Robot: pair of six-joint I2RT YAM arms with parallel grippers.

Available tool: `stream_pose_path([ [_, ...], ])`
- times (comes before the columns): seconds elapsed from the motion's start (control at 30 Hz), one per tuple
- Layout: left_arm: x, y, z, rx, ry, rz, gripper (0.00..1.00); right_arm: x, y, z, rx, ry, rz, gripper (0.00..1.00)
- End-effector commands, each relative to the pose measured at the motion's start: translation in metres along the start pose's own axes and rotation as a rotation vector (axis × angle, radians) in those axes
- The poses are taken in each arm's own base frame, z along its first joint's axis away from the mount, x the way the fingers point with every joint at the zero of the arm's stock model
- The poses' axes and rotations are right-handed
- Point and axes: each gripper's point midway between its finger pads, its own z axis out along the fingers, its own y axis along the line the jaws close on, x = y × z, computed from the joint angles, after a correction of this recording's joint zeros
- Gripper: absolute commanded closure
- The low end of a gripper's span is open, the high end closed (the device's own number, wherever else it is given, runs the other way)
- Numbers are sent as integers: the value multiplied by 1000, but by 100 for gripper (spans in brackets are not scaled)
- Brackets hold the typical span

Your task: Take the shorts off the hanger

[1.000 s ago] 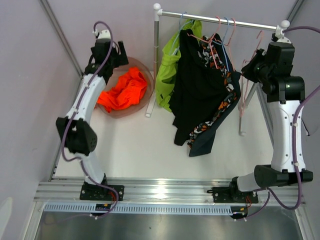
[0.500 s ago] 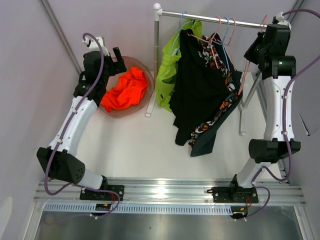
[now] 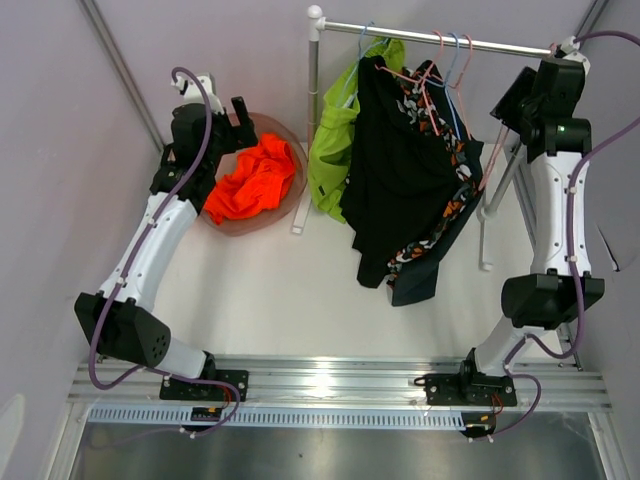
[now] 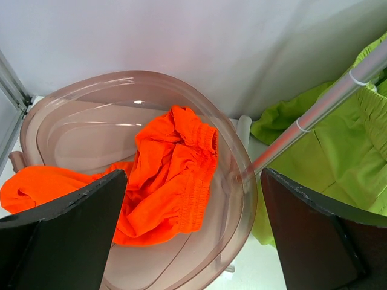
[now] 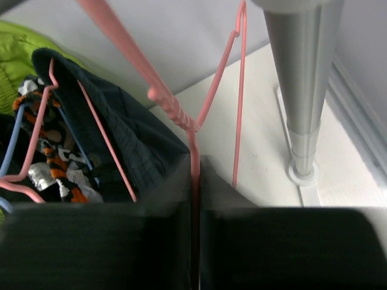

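Observation:
Orange shorts [image 3: 250, 180] lie bunched in a clear pinkish bowl [image 3: 297, 165]. My left gripper [image 3: 230, 120] hovers open above them; its wrist view shows the orange shorts [image 4: 172, 175] and the bowl's rim [image 4: 242, 181] between its wide-spread fingers [image 4: 66, 229]. My right gripper [image 3: 512, 100] is high at the right end of the rail [image 3: 450, 40], opening around the wire of a bare pink hanger [image 3: 497, 150]. In its wrist view the pink hanger [image 5: 175, 112] runs down between the parting fingers [image 5: 163, 199] of the right gripper [image 5: 195, 181].
Lime green shorts [image 3: 330, 150], black shorts [image 3: 395, 170] and a dark patterned pair [image 3: 440, 215] hang on hangers from the rail. The rack's metal post [image 5: 302, 90] stands just right of my right gripper. Grey walls close in on both sides.
My right arm has moved toward the rail's right end with the pink hanger. My left arm has stretched out, its open gripper staying over the bowl. The hanging clothes shifted slightly.

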Motion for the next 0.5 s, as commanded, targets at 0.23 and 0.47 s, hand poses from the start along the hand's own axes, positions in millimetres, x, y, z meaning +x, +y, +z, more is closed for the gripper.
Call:
stream_pose_path([
  [0.23, -13, -22, -11, 61, -50, 20, 1, -31, -26, -77, 92, -125, -35, 1],
  [0.47, -17, -24, -16, 66, -62, 28, 1, -58, -19, -132, 39, -222, 4, 1],
])
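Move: The right hand, nearly shut on one shoulder wire of the empty pink hanger, has its hooking spot on the rail about 8 cm ahead, 6 cm to the right and 10 cm above. The rail's end joint is 3 cm farther right of that spot; the black shorts' middle is roughly 18 cm left of the hand, 2 cm ahead and 10 cm lower. From the left hand the hooking spot is some 62 cm right, 10 cm ahead and 12 cm higher. The right hand opens its fingers wide and lets go of the pink hanger's wire, drawing back about 9 cm towards its base, at first level, then climbing some 6 cm as it backs away from the rail and post. The left hand, still open and empty, drifts about 2 cm to the right near the bin with the orange shorts, towards the green garment. ##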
